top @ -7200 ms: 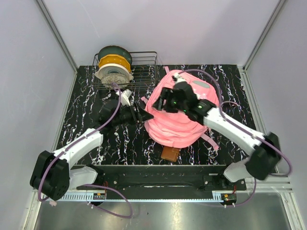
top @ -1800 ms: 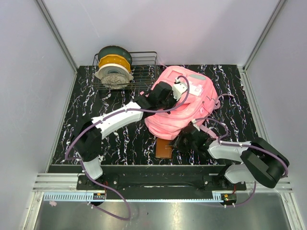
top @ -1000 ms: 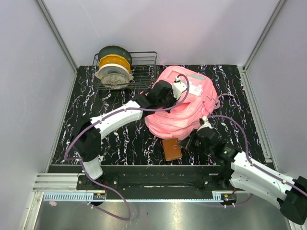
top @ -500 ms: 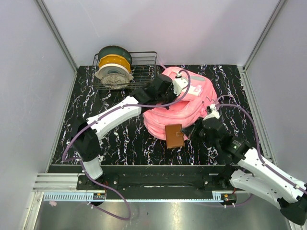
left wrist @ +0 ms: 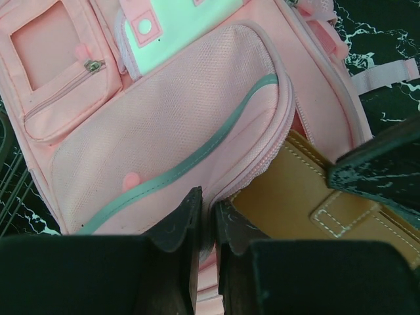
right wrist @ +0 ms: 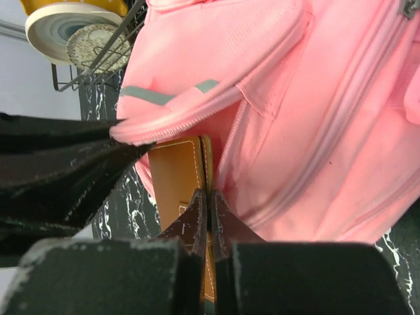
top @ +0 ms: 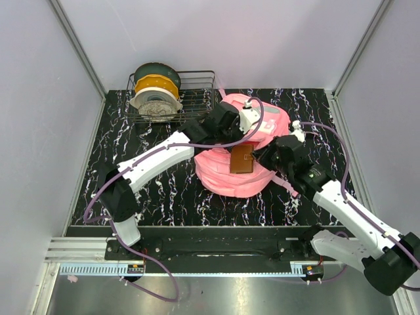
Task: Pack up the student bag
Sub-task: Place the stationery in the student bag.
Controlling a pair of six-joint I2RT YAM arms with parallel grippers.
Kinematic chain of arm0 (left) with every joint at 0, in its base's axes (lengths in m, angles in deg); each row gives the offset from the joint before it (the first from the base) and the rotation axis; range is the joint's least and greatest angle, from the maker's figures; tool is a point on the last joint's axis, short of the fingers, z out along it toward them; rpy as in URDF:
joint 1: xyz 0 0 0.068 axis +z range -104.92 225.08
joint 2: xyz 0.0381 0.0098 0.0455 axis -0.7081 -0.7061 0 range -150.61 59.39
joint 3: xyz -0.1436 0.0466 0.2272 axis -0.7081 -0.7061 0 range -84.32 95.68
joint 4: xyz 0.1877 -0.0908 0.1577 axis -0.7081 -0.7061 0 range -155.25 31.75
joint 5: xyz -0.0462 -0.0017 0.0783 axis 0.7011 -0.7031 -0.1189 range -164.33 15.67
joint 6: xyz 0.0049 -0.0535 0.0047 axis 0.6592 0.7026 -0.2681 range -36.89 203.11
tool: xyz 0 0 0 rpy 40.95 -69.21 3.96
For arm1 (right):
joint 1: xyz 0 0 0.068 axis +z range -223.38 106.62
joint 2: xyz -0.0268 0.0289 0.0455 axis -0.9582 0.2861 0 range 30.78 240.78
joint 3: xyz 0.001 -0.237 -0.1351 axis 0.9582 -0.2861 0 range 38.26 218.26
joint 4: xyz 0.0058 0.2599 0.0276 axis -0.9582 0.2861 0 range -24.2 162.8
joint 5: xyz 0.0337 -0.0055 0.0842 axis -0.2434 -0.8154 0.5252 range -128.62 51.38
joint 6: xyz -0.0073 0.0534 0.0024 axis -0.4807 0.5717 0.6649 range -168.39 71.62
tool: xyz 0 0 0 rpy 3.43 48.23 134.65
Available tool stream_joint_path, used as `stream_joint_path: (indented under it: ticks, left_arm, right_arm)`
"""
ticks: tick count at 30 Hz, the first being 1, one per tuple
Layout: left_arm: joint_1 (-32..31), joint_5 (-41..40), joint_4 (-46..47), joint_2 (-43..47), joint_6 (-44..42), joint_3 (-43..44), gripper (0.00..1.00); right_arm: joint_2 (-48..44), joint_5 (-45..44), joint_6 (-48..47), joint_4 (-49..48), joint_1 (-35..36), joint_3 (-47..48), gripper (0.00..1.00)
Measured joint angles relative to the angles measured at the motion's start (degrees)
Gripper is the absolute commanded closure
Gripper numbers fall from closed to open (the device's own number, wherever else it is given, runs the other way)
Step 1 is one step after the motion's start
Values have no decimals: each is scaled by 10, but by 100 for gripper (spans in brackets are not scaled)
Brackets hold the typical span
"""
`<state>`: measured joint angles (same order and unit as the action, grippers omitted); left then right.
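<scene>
The pink student bag [top: 252, 180] lies in the middle of the table. My left gripper [top: 231, 136] is shut on the zipper edge of its pocket flap [left wrist: 259, 167] and holds that flap lifted; in the left wrist view the left gripper [left wrist: 209, 202] pinches the pink edge. A brown leather wallet [top: 241, 159] sits at the pocket mouth, under the flap. My right gripper [top: 258, 157] is shut on its edge. The right wrist view has the right gripper [right wrist: 209, 197] clamped on the wallet [right wrist: 174, 174], which stands on edge against the bag [right wrist: 308, 98].
A wire rack [top: 197, 98] with plates and bowls stands at the back left, close to the bag. A loose pink strap [top: 287, 185] trails at the bag's right. Grey walls close the table on three sides.
My right gripper has carried the brown wallet from the table in front of the bag up and back to the pocket mouth. My left gripper has taken hold of the flap.
</scene>
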<state>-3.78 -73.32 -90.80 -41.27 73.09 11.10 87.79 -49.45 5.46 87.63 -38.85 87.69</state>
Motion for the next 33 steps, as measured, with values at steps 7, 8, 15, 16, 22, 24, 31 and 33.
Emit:
stream_joint_path:
  ticks: [7,8,15,16,22,24,31,33]
  left_arm:
    - [-20,-5,-4,1,11,0,100]
    - [-23,-5,-5,1,12,1,100]
    - [-44,-12,-16,1,25,10,100]
    - [-47,-12,-15,1,30,10,100]
    - [-52,-12,-9,2,57,16,100]
    - [-52,-12,-8,2,62,16,100]
    - [-53,-10,2,2,89,17,100]
    - [-52,-11,4,2,91,21,100]
  right_arm:
    - [39,16,16,-24,-20,0,100]
    - [46,17,23,-25,-21,1,100]
    - [48,-9,59,-22,-31,1,100]
    - [45,-18,62,-21,-33,1,100]
    - [32,-66,95,-23,-42,-7,100]
    - [25,-82,121,-53,-42,-31,100]
    - [23,-127,223,-182,-35,-110,100]
    - [40,-137,241,-204,-31,-110,100]
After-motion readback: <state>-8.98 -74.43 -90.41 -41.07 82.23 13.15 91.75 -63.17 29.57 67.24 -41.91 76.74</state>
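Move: About 3 cm ahead of the right hand, 3 cm to its left and slightly below it is the student bag's open mouth. The brown wallet in its fingers has its middle some 4 cm left and 1 cm back; the flap edge is 5 cm ahead and 4 cm left. A pink strap lies about 10 cm back and 12 cm right, near the table. From the left hand, gripping that edge, the mouth is 2 cm back, 1 cm right and 3 cm below. Feeding the still-pinched brown wallet under the flap into the bag's mouth, the right hand works about 5 cm forward with a small dip and a drift to its right, swinging some 25 degrees clockwise and rolling its left side up. Meanwhile the left hand keeps its grip on the flap edge, drawing it back and right about 5 cm, then also lifting slightly. ##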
